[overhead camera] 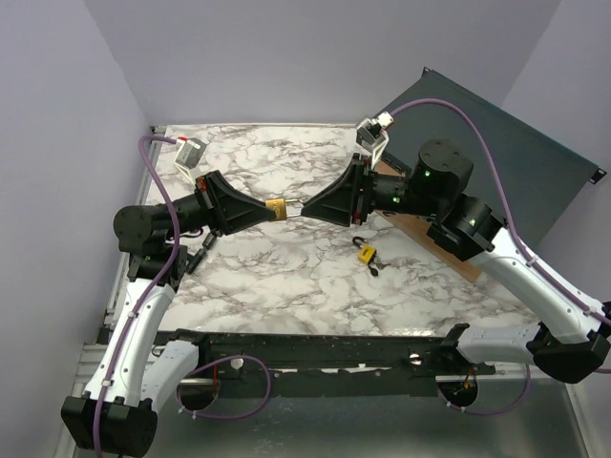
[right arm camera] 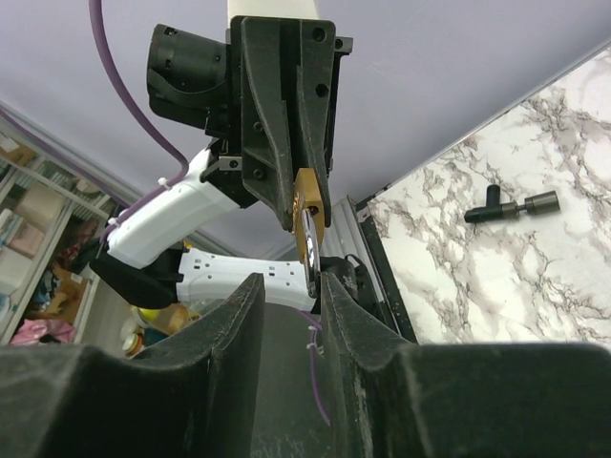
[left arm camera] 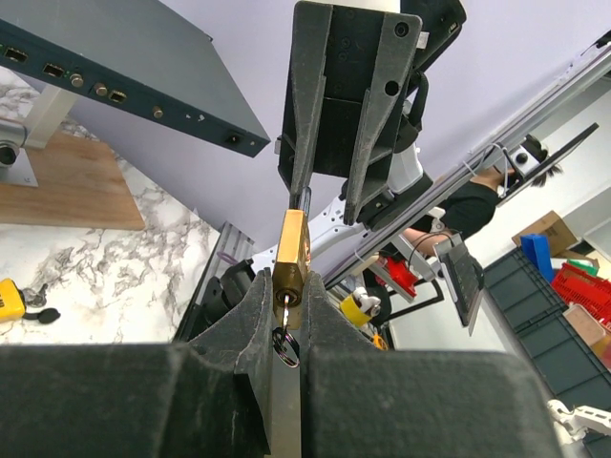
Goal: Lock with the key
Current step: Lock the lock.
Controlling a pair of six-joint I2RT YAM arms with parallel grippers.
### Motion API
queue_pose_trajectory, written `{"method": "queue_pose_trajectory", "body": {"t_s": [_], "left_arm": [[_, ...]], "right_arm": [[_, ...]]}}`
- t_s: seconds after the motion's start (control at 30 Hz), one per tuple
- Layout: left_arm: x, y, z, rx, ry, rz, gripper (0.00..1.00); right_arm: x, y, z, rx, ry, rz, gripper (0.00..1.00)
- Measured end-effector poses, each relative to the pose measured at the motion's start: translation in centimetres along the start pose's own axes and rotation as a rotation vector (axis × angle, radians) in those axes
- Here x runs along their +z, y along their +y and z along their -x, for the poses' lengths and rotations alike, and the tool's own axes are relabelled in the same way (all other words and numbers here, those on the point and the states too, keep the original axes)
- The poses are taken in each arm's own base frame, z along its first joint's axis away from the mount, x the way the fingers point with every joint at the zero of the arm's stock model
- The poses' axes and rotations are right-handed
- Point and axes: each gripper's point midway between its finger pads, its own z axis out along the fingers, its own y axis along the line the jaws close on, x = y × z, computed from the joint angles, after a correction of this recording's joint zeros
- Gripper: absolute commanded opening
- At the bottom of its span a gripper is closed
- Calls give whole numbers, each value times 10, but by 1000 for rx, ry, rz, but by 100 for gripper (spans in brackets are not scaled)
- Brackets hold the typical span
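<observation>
A brass padlock (overhead camera: 277, 208) hangs in the air over the marble table (overhead camera: 286, 286), clamped between my left gripper's (overhead camera: 270, 208) fingers. In the left wrist view the padlock body (left arm camera: 291, 258) sits in my left gripper (left arm camera: 288, 298), with a key (left arm camera: 284, 311) in its keyhole and a key ring (left arm camera: 286, 345) below. My right gripper (overhead camera: 307, 209) faces it, open. In the right wrist view the silver shackle (right arm camera: 309, 239) lies between the right gripper's (right arm camera: 291, 286) fingers, against the right-hand finger (right arm camera: 336, 301), with a gap on the other side.
A second yellow padlock (overhead camera: 366, 254) with a black piece (overhead camera: 374, 270) lies on the marble right of centre. A wooden board (overhead camera: 444, 250) and dark panel (overhead camera: 496, 143) are at the right. A black T-shaped tool (right arm camera: 511, 205) lies near the left arm.
</observation>
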Motion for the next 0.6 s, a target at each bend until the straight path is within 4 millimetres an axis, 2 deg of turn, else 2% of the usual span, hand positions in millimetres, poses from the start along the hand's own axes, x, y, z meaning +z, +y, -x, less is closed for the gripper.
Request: {"method": "queue_pose_trajectory", "body": {"t_s": [0.3, 0.5, 0.6], "left_arm": [[0, -1, 0, 3, 0, -2, 0], [0, -3, 0, 7, 2, -4, 0], [-1, -4, -1, 11, 4, -6, 0]], "right_arm": [[4, -3, -2, -3, -3, -18, 21], [7, -9, -1, 1, -9, -40, 5], [8, -10, -1, 7, -12, -45, 1]]}}
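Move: The padlock is held between the two hands. Its shackle lies about 2 cm to the right hand's left, roughly 1 cm ahead of it and 1 cm below, with the brass body some 5 cm to the left, 1 cm ahead and about level in height. The key with its ring sits in the body's far end, roughly 8 cm to the left and level fore and aft. From the left hand the shackle is about 4 cm to the right, 1 cm ahead and 1 cm up. The right hand, pointing left with its shackle-side fingertips about a third open, eases roughly 1 cm forward, down and left to centre on the end of the padlock's shackle, and meanwhile its fingers close nearly shut on it with hardly any wrist turn. The left hand stays almost in place, still pinching the brass body at its key end and keeping the shackle pointed at the right fingers. ##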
